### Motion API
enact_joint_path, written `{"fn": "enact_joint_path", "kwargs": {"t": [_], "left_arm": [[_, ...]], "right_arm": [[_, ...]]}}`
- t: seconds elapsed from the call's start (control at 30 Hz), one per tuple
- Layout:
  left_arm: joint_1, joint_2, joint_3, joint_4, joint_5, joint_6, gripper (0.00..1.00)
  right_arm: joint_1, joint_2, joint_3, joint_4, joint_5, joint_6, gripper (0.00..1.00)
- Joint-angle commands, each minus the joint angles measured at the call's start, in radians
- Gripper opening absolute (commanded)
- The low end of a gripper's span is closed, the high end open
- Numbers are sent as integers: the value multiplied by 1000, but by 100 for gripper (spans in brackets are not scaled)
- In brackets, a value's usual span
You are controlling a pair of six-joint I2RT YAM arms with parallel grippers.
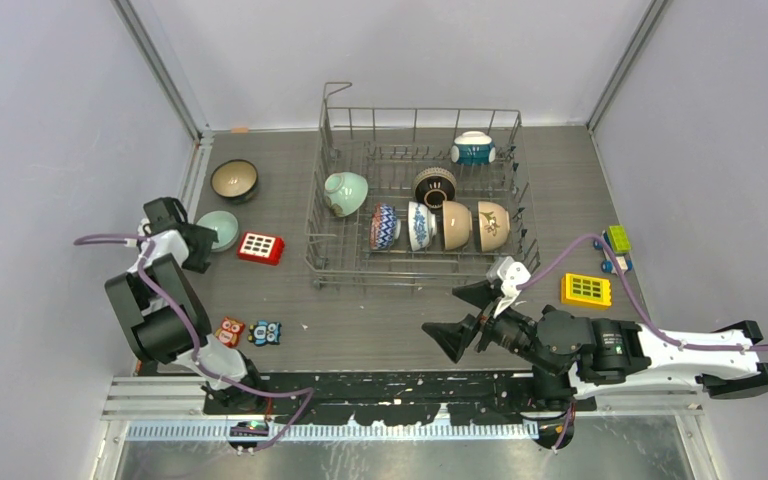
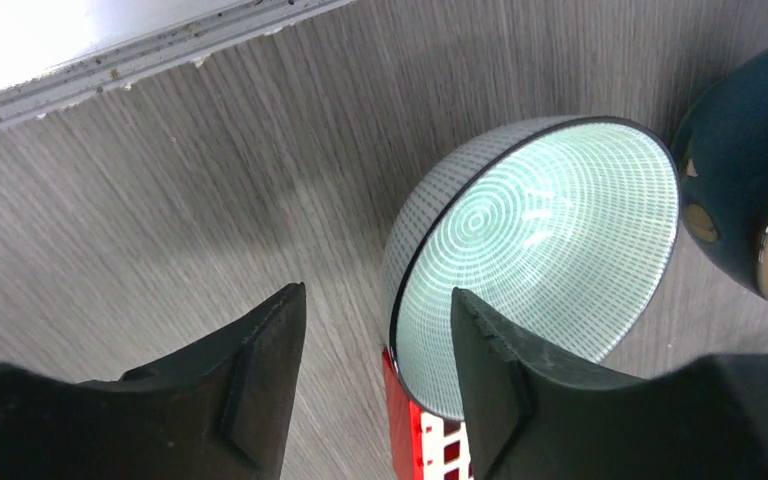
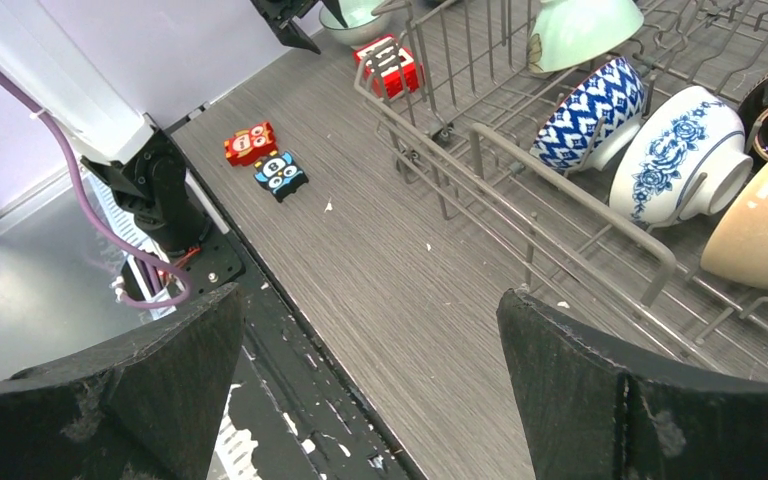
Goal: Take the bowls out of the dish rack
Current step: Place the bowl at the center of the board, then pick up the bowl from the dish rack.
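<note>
The grey wire dish rack [image 1: 335,262] stands at the table's middle and holds several bowls: a pale green one [image 1: 345,193], two blue-patterned ones [image 1: 384,226], cream ones [image 1: 455,225], a dark brown one [image 1: 434,186] and a teal-and-white one [image 1: 472,148]. Two bowls sit outside on the left: a dark one [image 1: 234,180] and a pale green one [image 1: 222,228] [image 2: 540,250]. My left gripper [image 1: 203,247] [image 2: 375,320] is open, its fingers either side of that green bowl's near rim without pinching it. My right gripper [image 1: 457,320] [image 3: 368,310] is wide open and empty over the table before the rack.
A red block [image 1: 261,247] [image 2: 410,430] lies right beside the green bowl, partly under its rim. Two owl figures [image 1: 248,332] sit near the left arm's base. A yellow block [image 1: 586,290] and a green one [image 1: 617,238] lie right of the rack. Walls enclose the table.
</note>
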Motion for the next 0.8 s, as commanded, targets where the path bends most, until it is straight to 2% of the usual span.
{"fn": "enact_joint_path", "kwargs": {"t": [0.0,0.13,0.3,0.4,0.47,0.63,0.77], "left_arm": [[-4,-126,28,-44,14,-1,61],[-41,-313,25,-70,9,-21,69],[-203,-532,47,-109,-69,-19,77],[-292,-630,48,-123,-86,-3,84],[-338,-684,52,-122,-75,13,93],[-435,-738,91,-157,-8,40,95],[-518,-763,83,-180,12,36,95]], "right_arm": [[-2,-11,36,13,36,-1,100],[-1,73,141,27,48,-61,100],[-11,264,370,33,122,-153,100],[-104,339,469,47,80,-149,100],[-232,407,551,-6,-21,-84,100],[-573,579,687,-62,-403,174,100],[-734,691,719,30,-595,356,100]]}}
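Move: The light green bowl I've just set on the board has its middle about 5 cm ahead and 5 cm to the right of my left hand, whose fingers straddle its near-left rim. From that hand the brown bowl is some 21 cm ahead and 7 cm right, and the red telephone 2 cm ahead, 17 cm right. From my empty right hand, the rack's green bowl is roughly 38 cm ahead, 21 cm left and 18 cm lower; the zigzag bowl is 28 cm ahead, 12 cm left. I lift my left hand clear of the light green bowl's rim, about 25 cm up, then also 16 cm to the right, opening its half-open fingers wide while they tip up and swing clockwise towards the rack. My right hand, still wide open, rises first, then sweeps forward, about 15 cm ahead in all, towards the rack and its green bowl, turning clockwise. ##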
